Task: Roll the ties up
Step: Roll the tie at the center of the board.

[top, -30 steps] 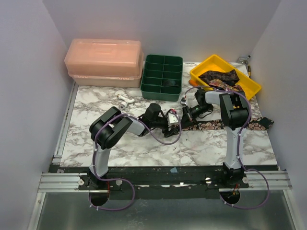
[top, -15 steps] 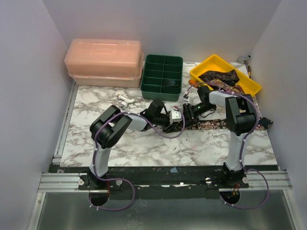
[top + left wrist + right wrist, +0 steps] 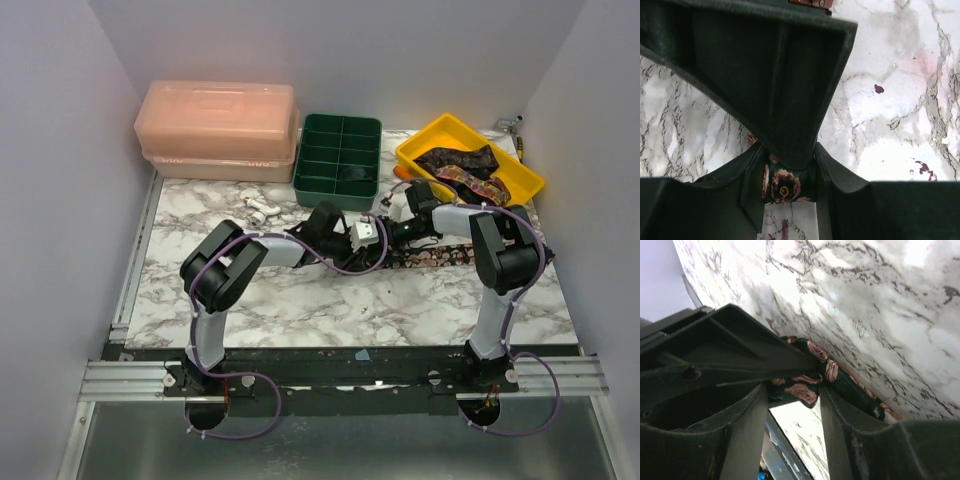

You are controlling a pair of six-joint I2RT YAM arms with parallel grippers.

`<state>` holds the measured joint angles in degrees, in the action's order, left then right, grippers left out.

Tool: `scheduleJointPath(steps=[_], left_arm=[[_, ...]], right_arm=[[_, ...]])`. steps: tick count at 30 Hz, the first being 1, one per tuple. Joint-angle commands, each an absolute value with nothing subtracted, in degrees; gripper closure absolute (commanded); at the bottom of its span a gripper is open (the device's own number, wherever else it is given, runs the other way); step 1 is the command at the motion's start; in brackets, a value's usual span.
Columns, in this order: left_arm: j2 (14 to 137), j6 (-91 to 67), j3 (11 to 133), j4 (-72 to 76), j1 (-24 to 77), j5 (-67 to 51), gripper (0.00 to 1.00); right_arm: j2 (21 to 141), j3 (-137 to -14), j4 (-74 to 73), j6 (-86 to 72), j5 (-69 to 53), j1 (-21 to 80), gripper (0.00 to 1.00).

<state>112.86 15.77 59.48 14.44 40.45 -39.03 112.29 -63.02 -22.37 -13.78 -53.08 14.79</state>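
One dark floral tie lies flat on the marble, running right from the grippers. Its rolled end sits between the fingers of my left gripper, which is shut on it. My right gripper faces it from the other side. Its fingers stand apart, with the same flowered roll at their tips. From above, the left gripper and right gripper meet just in front of the green tray. More ties lie heaped in the yellow tray.
A pink lidded box stands at the back left. Small white plastic pieces lie in front of it. Purple cables loop from both arms over the table's middle. Walls close in both sides.
My left gripper has shut on the tie's rolled end. The right gripper, shut a second ago, has opened. Both wrists shifted slightly toward the green tray, and the right elbow swung right.
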Motion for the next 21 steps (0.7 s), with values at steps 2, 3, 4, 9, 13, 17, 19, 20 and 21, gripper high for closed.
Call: scheduleJointPath(steps=[2, 3, 4, 9, 13, 17, 19, 20, 21], left_arm=[[114.1, 14.2, 58.9, 3.1, 40.5, -33.7, 0.71], [114.1, 14.2, 59.2, 2.8, 40.5, -33.4, 0.71], [114.2, 14.2, 59.4, 2.4, 40.5, -33.3, 0.71], [113.4, 14.5, 58.9, 1.7, 40.3, -34.8, 0.59], [110.8, 13.6, 54.1, 9.8, 37.8, -44.0, 0.38], [110.0, 13.1, 50.9, 18.7, 36.7, -47.8, 0.31], [110.3, 13.0, 49.7, 23.3, 36.7, -48.1, 0.31], [110.7, 12.4, 49.4, 24.9, 36.7, -47.9, 0.31], [111.1, 11.7, 49.3, 26.7, 36.7, -47.5, 0.31]], right_arm=[[111.3, -61.7, -13.5, -19.9, -48.2, 17.3, 0.57], [111.3, -61.4, -13.4, -19.8, -47.3, 17.8, 0.58], [111.3, -60.9, -13.4, -19.6, -46.9, 17.9, 0.61], [111.5, -59.2, -14.6, -16.1, -45.9, 18.0, 0.99], [116.5, -60.1, -18.2, -7.8, -47.5, 15.3, 0.99], [123.1, -64.0, -24.5, -1.3, -51.0, 13.0, 0.99], [125.0, -65.0, -26.4, -0.6, -52.4, 12.7, 0.99], [125.7, -65.4, -27.1, 1.3, -52.9, 12.7, 0.99], [126.2, -65.7, -27.6, 1.5, -53.5, 12.7, 0.99]])
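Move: The tie's roll sits between the left hand's pads, about 1 cm to the right of that hand point, and some 2 cm to the left of the right hand, whose open fingers straddle it. From the right hand, the unrolled strip's middle is level ahead, about 19 cm right and 3 cm lower; the yellow tray is roughly 20 cm ahead and 20 cm right. Right fingers shut on the roll, then sink about 2 cm, while the left opens and backs off left 2 cm. ##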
